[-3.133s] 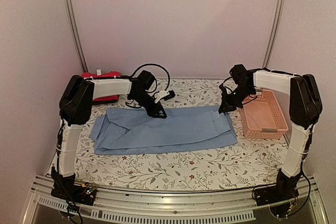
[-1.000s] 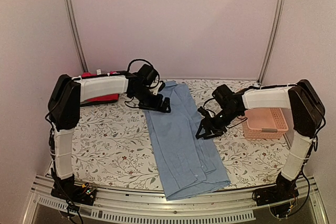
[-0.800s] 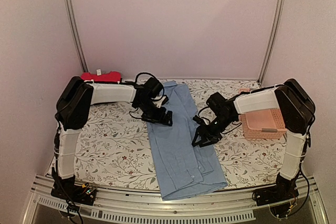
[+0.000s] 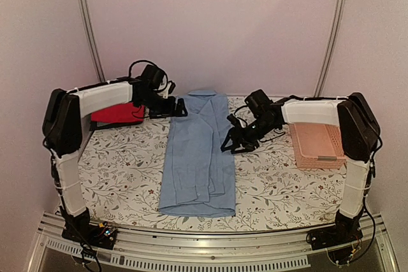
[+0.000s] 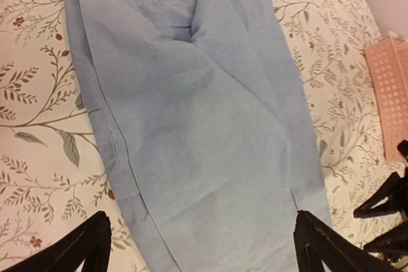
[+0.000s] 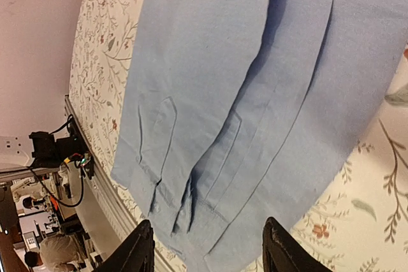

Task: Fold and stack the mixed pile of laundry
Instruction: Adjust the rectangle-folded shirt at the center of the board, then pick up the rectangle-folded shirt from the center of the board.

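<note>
The light blue shirt (image 4: 196, 157) lies flat and lengthwise on the table, collar at the back and cuffs (image 6: 185, 202) toward the front edge. It fills the left wrist view (image 5: 191, 125). The red garment (image 4: 116, 114) sits at the back left corner. My left gripper (image 4: 178, 109) hovers by the shirt's back left edge, open, its fingers (image 5: 80, 251) spread wide over the cloth and holding nothing. My right gripper (image 4: 231, 145) is at the shirt's right edge, also open (image 6: 207, 253), with only cloth below it.
A pink slatted basket (image 4: 320, 144) stands at the right, also showing in the left wrist view (image 5: 386, 90). The floral tablecloth (image 4: 121, 170) covers the table. A metal rail (image 4: 204, 241) runs along the front edge, close to the shirt's hem.
The shirt has slid back and left, its hem now off the front rail. My left gripper moved back toward the red garment. My right gripper drew back to the shirt's right edge and opened wider.
</note>
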You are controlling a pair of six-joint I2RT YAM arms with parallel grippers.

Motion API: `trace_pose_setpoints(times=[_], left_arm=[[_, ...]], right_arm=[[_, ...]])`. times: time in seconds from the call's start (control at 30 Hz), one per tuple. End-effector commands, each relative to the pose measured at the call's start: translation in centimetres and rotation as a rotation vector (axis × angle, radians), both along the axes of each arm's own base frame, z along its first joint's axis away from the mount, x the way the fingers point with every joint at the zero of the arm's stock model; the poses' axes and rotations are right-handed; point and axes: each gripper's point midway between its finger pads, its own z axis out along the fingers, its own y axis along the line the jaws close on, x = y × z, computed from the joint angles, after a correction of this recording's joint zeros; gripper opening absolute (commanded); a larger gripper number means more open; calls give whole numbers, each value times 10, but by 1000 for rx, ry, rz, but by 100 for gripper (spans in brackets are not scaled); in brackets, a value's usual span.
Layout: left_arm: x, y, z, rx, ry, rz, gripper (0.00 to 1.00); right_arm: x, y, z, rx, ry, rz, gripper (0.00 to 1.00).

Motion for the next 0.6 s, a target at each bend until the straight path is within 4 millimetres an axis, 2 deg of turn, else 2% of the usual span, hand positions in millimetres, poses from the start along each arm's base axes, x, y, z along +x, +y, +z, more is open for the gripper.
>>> trace_pose_setpoints(times=[0.0,0.1,0.17,0.2,0.23,0.3,0.43,0.57], left_arm=[[-63,5,67,-268,6,36,100],[-129,7,60,-349,80,56,100],[-171,14,43,-362,152,92,100],[-195,20,26,-361,206,116,99],[-214,24,17,-377,251,150,97],[-246,30,0,-388,309,187,93],[-290,38,-28,-448,395,233,81],[-307,46,-48,-451,432,277,72]], right_arm=[[-38,-20,45,67,26,-60,56],[-74,-35,36,59,87,-91,56],[-95,-40,31,58,130,-110,55],[-106,-44,22,45,155,-112,55],[-111,-44,22,54,165,-122,55],[-132,-46,8,45,199,-119,55],[-153,-44,-12,57,247,-127,55],[-163,-38,-30,57,277,-122,55]])
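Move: For the left hand, the shirt's near-left hem corner is about 36 cm back, 4 cm left and 10 below. The shirt's middle lies some 15 cm back and 7 right; the folded red shirt sits about 5 cm ahead and 25 left. From the right hand, the near-right hem corner is roughly 23 cm back, 2 right and 6 below, the shirt's middle 10 left and level, the basket 32 right and 3 ahead. Clear of the cloth, both hands arc back towards the near hem corners, rising first and then sinking lower than they began. The left sweeps about 31 cm back, drifting left, its fingers swinging to point more to the right and narrowing to three-quarters open; the right goes 17 cm back and some 6 right, fingers tipping back and staying half open. ##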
